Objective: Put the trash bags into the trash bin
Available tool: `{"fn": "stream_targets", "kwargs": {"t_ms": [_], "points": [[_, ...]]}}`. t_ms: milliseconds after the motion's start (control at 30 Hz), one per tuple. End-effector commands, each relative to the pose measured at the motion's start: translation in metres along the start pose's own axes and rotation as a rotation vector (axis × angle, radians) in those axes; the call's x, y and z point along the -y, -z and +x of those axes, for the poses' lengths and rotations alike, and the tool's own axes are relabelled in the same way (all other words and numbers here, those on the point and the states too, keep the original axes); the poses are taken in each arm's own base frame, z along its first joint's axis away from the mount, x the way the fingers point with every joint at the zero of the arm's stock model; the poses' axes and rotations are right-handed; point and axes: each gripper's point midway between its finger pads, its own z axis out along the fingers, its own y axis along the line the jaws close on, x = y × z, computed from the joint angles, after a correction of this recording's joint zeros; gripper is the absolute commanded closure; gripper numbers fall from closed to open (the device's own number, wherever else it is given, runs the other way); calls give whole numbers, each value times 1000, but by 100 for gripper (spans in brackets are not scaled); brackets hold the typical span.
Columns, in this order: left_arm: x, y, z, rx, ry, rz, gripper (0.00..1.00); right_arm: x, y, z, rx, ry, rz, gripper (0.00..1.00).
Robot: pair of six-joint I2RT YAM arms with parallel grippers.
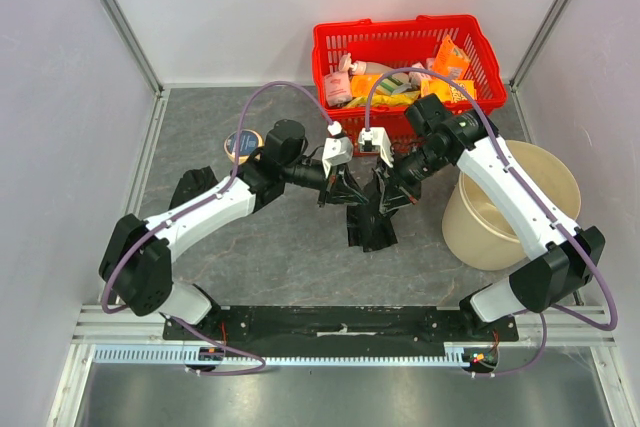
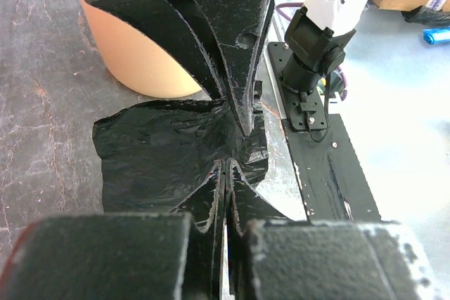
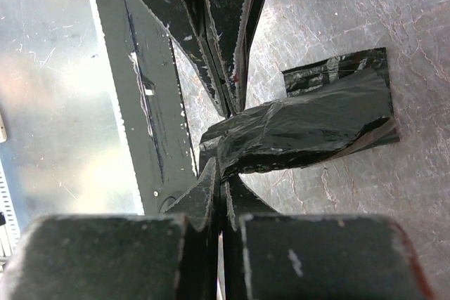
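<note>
One black trash bag (image 1: 368, 225) hangs crumpled between the two arms at mid-table. My left gripper (image 1: 342, 189) is shut on its left side, and the left wrist view shows the jaws (image 2: 226, 165) pinched tight on the black film (image 2: 162, 152). From the other side, my right gripper (image 1: 388, 193) is shut on the same bag (image 3: 309, 123), its fingertips (image 3: 222, 165) closed on the edge. A second black trash bag (image 1: 195, 187) lies flat beside the left arm. The beige trash bin (image 1: 510, 209) stands at the right, partly behind the right arm.
A red plastic basket (image 1: 405, 42) full of packets stands at the back. A small round tin (image 1: 243, 143) sits left of centre, behind the left arm. Grey walls close in the table on both sides.
</note>
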Motion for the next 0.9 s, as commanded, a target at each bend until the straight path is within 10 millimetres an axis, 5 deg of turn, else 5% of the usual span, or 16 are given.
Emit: {"fn": "stream_targets", "kwargs": {"t_ms": [0,100,200,233,300,600,867], "points": [[2,4,-20,40,-60,-5,98,-5,11,-9,32,17,20,100],[-6,2,-23,45,-45,-31,90,-8,11,-11,42,19,7,100],[-11,0,-26,46,-33,-42,52,-12,11,-12,49,19,-11,100],[-12,-2,-26,45,-28,-37,30,-12,11,-12,51,23,-17,100],[-13,-4,-26,43,-24,-29,11,-14,10,-13,54,23,-32,100],[-23,-16,-19,25,-28,-14,5,-24,11,-14,59,31,-84,100],[-12,-31,-21,25,-29,55,8,-26,10,-14,63,31,-99,100]]}}
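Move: The black trash bag hangs from the right fingers: its middle is some 5 cm to the left hand's right, about 2 cm farther ahead and 5 cm below. From the right hand, that middle lies roughly 4 cm ahead, level sideways and 6 cm below. Counted from the left hand, the trash bin stands about 28 cm to the right and level, 9 cm lower; the red basket is about 24 cm ahead, 9 cm right and 12 cm below. The right fingers keep their pinch on the trash bag's near upper corner, lifting it by about 1 cm. Facing the bag, the left fingers spread from shut to almost fully wide while that hand eases about 2 cm forward and 2 cm right, bringing the open fingers up to either side of the upper bag, wrist hardly turning. ##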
